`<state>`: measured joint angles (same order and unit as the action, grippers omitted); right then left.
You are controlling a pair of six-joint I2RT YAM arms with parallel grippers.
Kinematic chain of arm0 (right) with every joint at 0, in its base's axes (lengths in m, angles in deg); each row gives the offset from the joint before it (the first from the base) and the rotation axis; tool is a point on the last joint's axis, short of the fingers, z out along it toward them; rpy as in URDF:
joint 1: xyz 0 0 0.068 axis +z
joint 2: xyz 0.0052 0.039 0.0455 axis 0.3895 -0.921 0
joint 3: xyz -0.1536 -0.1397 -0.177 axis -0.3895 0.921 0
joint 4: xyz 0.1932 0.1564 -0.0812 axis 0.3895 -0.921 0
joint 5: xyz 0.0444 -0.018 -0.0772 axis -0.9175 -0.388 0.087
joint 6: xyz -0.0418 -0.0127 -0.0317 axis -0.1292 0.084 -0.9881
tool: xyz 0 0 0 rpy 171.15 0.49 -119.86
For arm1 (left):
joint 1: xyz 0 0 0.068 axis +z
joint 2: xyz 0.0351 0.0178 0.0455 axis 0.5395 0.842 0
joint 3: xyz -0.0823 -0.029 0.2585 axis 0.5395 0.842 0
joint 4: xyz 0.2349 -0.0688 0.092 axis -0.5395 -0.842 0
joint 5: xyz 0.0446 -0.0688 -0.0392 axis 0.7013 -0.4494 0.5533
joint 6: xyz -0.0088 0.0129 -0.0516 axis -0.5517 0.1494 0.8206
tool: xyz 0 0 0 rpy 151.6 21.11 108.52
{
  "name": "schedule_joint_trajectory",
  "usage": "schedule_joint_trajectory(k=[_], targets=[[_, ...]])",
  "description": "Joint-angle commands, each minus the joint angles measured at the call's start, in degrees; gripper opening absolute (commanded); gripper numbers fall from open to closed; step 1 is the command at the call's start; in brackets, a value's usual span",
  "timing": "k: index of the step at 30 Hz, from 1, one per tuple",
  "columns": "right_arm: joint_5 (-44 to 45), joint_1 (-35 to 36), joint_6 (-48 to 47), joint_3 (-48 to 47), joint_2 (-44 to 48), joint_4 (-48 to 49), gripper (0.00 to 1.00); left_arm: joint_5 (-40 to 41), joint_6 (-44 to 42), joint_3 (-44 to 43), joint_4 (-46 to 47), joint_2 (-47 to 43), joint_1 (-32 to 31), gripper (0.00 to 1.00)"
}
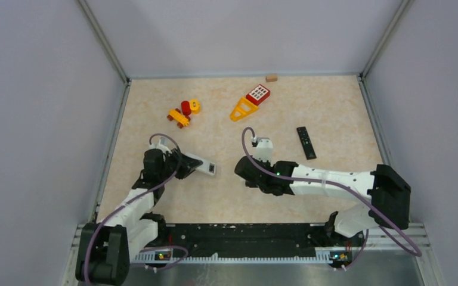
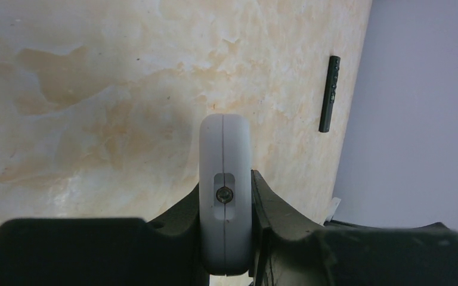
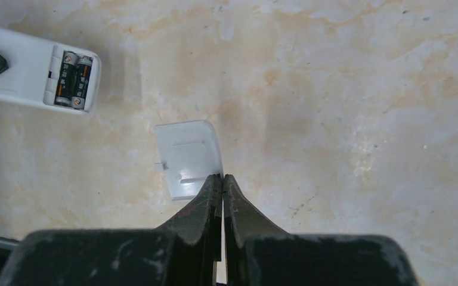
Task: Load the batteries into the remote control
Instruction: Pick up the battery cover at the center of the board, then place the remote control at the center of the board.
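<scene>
My left gripper (image 2: 225, 179) is shut on the white remote control (image 2: 225, 149), seen end-on between its fingers. In the top view the remote (image 1: 203, 165) sticks out to the right of that gripper (image 1: 182, 165). Its open compartment holds two dark batteries (image 3: 73, 78) side by side. My right gripper (image 3: 222, 176) is shut, low over the table. Its tips meet at the right edge of the loose white battery cover (image 3: 188, 156), which faces up. Whether the tips pinch that edge I cannot tell. In the top view this gripper (image 1: 243, 169) is to the right of the remote.
A slim black remote (image 1: 306, 142) lies at the right, also seen in the left wrist view (image 2: 330, 93). Further back are yellow and red toys (image 1: 185, 112), a red toy phone (image 1: 257, 94) with a yellow triangle (image 1: 243, 109), and a wooden block (image 1: 271, 77). Walls enclose the table.
</scene>
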<state>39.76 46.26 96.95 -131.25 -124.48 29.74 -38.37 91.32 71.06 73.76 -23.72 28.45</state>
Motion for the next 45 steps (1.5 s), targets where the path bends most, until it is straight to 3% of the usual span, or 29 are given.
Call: schedule_joint_trajectory(k=[1,5,10,14,22,28,35,37,41,45], targets=[[-1.25,-3.22,-3.17,1.09,3.39,2.32,0.00,10.09,5.62,-1.02,13.30,2.97,-6.81,0.08],[-2.80,-5.19,-4.30,1.87,3.98,4.50,0.00,16.87,8.38,-2.19,14.98,8.23,-12.60,0.10],[-4.52,-6.86,-4.79,2.74,4.88,7.34,0.00,16.60,10.75,-2.46,16.74,15.42,-13.24,0.10],[-5.20,-7.73,-5.48,2.75,5.72,8.48,0.00,16.98,11.04,-2.13,14.33,16.14,-13.21,0.23],[-6.93,-9.18,-6.47,3.11,6.63,10.15,0.00,25.26,8.84,-2.05,-4.22,5.32,-13.19,0.62],[-8.71,-9.61,-6.74,3.10,6.46,11.98,0.00,30.05,6.67,-2.71,-14.68,-1.72,-13.11,0.76],[-10.89,-10.74,-7.41,3.20,6.63,13.93,0.00,30.54,5.01,-3.71,-24.58,-10.91,-13.11,0.85],[-11.59,-10.99,-7.94,3.24,6.35,14.95,0.00,29.12,3.27,-4.06,-25.00,-13.55,-13.11,0.87],[-15.69,-12.23,-9.65,4.02,5.76,18.65,0.00,12.75,-3.53,-5.22,-13.24,-16.66,-13.11,0.97],[-20.16,-14.13,-10.14,5.44,6.54,21.67,0.00,2.31,-7.29,-10.56,-6.53,-12.28,-13.33,0.99]])
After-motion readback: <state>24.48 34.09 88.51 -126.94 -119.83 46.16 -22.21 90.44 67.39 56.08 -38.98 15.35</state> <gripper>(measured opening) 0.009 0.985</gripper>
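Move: The left hand holds the remote control tilted over the board. The spot for it is roughly 4 cm to the right, 1 cm back and 7 cm down, with the toy car some 18 cm ahead and 5 cm left of that hand. From the right hand, which already pinches the battery cover, the remote is about 16 cm left, 4 cm ahead and a little lower; the black remote lies on the board about 13 cm ahead and 20 cm right. Rightward, down and slightly forward, some 4 cm across, the left hand brings the remote to the board, spreads its fingers wide to let go while backing off left and towards its base, then lifts about 5 cm clear, swinging right again. The right hand keeps its pinch on the cover, easing forward and up while its left side rolls up some 15 degrees. ##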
